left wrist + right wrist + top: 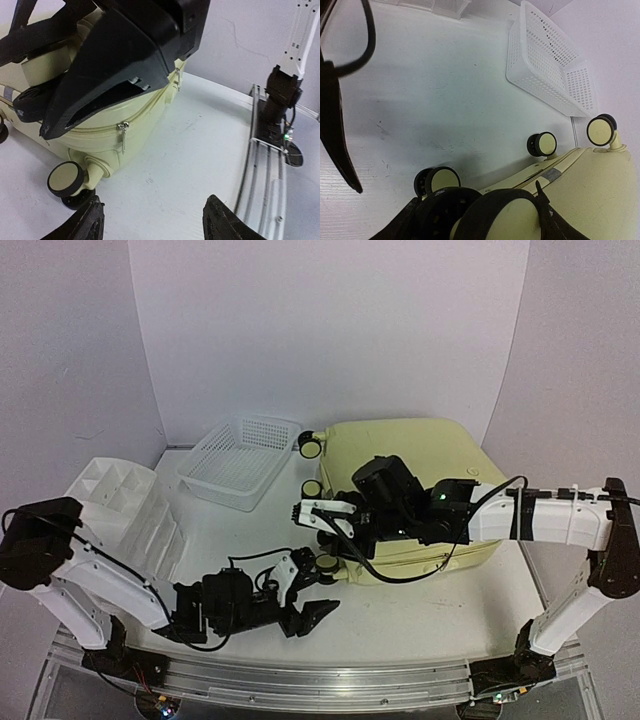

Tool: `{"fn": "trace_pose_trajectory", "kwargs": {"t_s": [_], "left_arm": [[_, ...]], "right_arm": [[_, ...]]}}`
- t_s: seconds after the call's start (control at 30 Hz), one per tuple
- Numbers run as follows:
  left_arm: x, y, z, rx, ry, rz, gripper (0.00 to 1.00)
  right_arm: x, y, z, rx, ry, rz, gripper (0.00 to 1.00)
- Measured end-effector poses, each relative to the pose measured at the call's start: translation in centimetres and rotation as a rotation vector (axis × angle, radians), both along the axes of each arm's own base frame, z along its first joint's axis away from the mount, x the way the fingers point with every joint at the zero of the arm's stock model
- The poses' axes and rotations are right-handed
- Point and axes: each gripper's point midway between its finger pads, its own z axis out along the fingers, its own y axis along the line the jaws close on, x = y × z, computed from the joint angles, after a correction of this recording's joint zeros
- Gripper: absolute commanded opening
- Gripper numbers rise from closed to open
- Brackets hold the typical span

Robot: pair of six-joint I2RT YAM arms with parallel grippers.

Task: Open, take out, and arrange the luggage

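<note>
The pale yellow luggage [420,480] lies flat and zipped shut at the table's middle right, with its caster wheels facing left. My right gripper [325,525] reaches in from the right to its lower left corner. In the right wrist view a cream-and-black wheel [520,220] fills the gap of that gripper [480,220], with both fingers against it. Three more wheels [542,144] show beyond. My left gripper [305,597] hovers over the table in front of that corner. It is open [150,225] with nothing between its fingers, near another wheel [65,178] and a zipper pull [122,136].
A white mesh basket [240,462] stands behind and left of the luggage. A white drawer organizer [125,505] sits at the far left. A metal rail [300,682] runs along the near edge. The right arm's base [281,100] stands by that rail.
</note>
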Motion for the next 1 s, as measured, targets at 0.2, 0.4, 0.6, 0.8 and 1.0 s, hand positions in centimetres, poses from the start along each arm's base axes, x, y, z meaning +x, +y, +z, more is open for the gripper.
{"fn": "trace_pose_trajectory", "kwargs": {"t_s": [0.2,0.4,0.6,0.8,1.0], "left_arm": [[2.0,-3.8,-1.9,-0.050,-0.115,0.140,0.63],[3.2,-7.1,-2.5,-0.077,-0.215,0.217,0.52],[4.5,-7.5,-2.7,-0.084,-0.254,0.308,0.47],[5.3,-7.0,-4.3,-0.046,-0.267,0.381,0.38],[5.9,-7.2,-4.9,-0.026,-0.286,0.419,0.33]], "right_arm": [[0.1,0.1,0.0,0.003,0.039,-0.032,0.16],[0.2,0.1,0.1,0.008,0.055,-0.049,0.16],[0.2,0.1,0.2,0.013,0.061,-0.057,0.15],[0.2,0.0,0.2,0.013,0.064,-0.066,0.13],[0.3,-0.1,0.2,0.009,0.069,-0.074,0.12]]}}
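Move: The zipper pull at the suitcase's near-left corner lies about 9 cm ahead of the left hand, 9 cm to its right and some 3 cm lower. The lower wheel beside that corner is roughly 9 cm ahead, 3 cm right and 8 cm below; the upper wheel is about 12 cm ahead, 2 cm right and 3 cm above. The right hand already grips this upper wheel, with the pull roughly 4 cm back, 7 cm right and 6 cm below. Rightward first by about 7 cm, then forward and down, the left hand closes in on the zipper pull at the suitcase corner, turning some 25 degrees counter-clockwise and levelling its fingers to face the corner. Its fingers narrow to about half their gap without reaching the pull, while the right hand stays put and keeps its hold on the upper wheel. ##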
